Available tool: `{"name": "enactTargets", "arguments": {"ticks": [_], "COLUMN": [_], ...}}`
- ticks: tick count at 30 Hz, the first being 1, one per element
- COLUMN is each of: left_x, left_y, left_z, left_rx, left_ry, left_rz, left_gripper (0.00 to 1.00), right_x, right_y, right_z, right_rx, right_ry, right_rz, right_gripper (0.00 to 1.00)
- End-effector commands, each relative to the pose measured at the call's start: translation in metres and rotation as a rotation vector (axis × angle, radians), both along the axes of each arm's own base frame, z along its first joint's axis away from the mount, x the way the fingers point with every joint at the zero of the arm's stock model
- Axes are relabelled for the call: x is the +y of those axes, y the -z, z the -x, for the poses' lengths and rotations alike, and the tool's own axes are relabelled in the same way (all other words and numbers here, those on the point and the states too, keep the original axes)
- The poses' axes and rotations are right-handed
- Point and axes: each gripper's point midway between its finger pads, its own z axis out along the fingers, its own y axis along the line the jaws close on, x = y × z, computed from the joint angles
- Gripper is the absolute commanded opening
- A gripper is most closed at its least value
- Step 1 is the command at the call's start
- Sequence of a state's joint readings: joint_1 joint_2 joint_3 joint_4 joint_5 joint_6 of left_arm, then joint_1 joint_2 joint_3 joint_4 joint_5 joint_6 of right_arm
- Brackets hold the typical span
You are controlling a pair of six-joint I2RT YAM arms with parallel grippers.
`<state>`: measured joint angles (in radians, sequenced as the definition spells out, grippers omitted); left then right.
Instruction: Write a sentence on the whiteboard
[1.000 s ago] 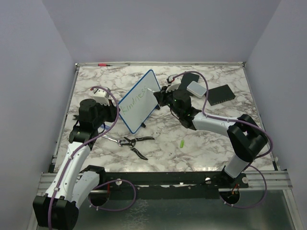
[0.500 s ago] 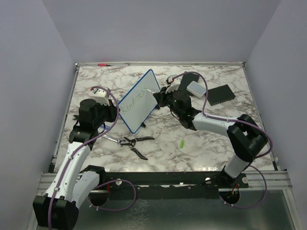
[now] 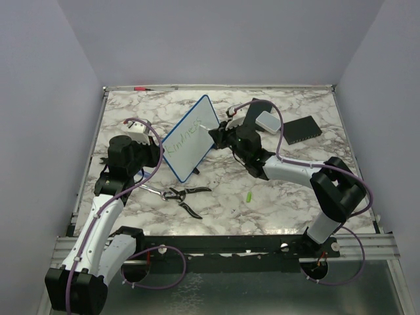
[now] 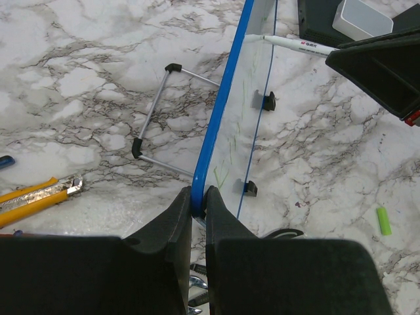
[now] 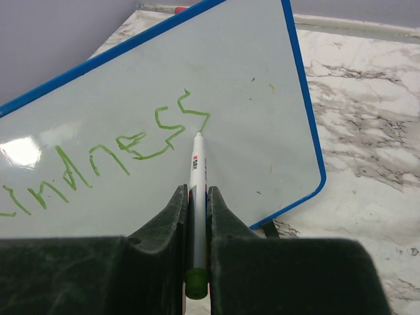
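Note:
The whiteboard (image 3: 191,134), blue-framed, stands tilted on its edge at the middle of the table. My left gripper (image 3: 159,157) (image 4: 199,193) is shut on its blue frame (image 4: 226,98) at the left side. Only part of the sentence shows: the green word "Kindness" (image 5: 131,141) (image 3: 184,133), running up across the board (image 5: 249,72). My right gripper (image 5: 197,190) (image 3: 218,134) is shut on a white marker (image 5: 197,167) (image 4: 295,44). The marker's tip rests on the board just below the last "s".
Pliers (image 3: 184,195) lie in front of the board, with a green marker cap (image 3: 249,196) (image 4: 382,220) to the right. Black pads (image 3: 302,129) and a white box (image 3: 268,120) sit at the back right. A yellow utility knife (image 4: 39,197) lies left. The board's wire stand (image 4: 154,111) rests behind it.
My right gripper with the marker has shifted slightly left and down along the board. The left gripper and the board have not moved.

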<state>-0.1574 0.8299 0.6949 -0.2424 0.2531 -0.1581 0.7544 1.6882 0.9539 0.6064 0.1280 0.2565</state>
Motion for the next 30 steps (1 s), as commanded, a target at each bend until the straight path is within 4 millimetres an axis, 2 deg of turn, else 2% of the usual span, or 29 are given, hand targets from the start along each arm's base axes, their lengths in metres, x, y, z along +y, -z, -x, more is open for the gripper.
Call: {"name": "enactTargets", "arguments": {"ticks": [1,10,17,23,30], "left_x": [0.003,0.003,0.003,0.003,0.003], "left_y": [0.003,0.002,0.002,0.002,0.003], "left_z": [0.002,0.002,0.002,0.002,0.002], "left_rx": [0.001,-0.003,-0.004,-0.004,0.0], "left_ry": [-0.007,-0.008,-0.008,-0.008,-0.009], "left_rz": [-0.02,-0.021,-0.021,-0.02,-0.02], "left_gripper": [0.03,0.03,0.03,0.03,0.03], "right_x": [0.006,-0.017,-0.028,-0.027,-0.01], "right_y": [-0.007,-0.033,-0.04,-0.043,-0.043], "right_z": [0.013,0.023,0.033,0.052,0.085], "right_rx": [-0.019,-0.062,-0.071,-0.08,-0.076], "right_ry": [-0.053,-0.004,-0.029,-0.112,-0.275], "right_rz": [-0.007,-0.028,-0.039,-0.065,-0.09], "right_gripper": [0.01,0.01,0.01,0.01,0.01]}}
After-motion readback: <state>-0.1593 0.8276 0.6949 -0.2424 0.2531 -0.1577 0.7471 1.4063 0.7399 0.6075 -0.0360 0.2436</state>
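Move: The whiteboard's middle lies about 8 cm left of the right hand, level with it forward and some 6 cm lower; the held marker's tip rests at the last s. The white box is roughly 17 cm ahead and 22 cm right of that hand, the green cap about 21 cm back and 13 cm right, both some 17 cm below. From the left hand, on the board's edge, the whiteboard's middle is about 8 cm ahead, 10 cm right and 8 cm down. The right hand pulls the gripped marker off the whiteboard, about 6 cm back and 3 cm up, easing right. ##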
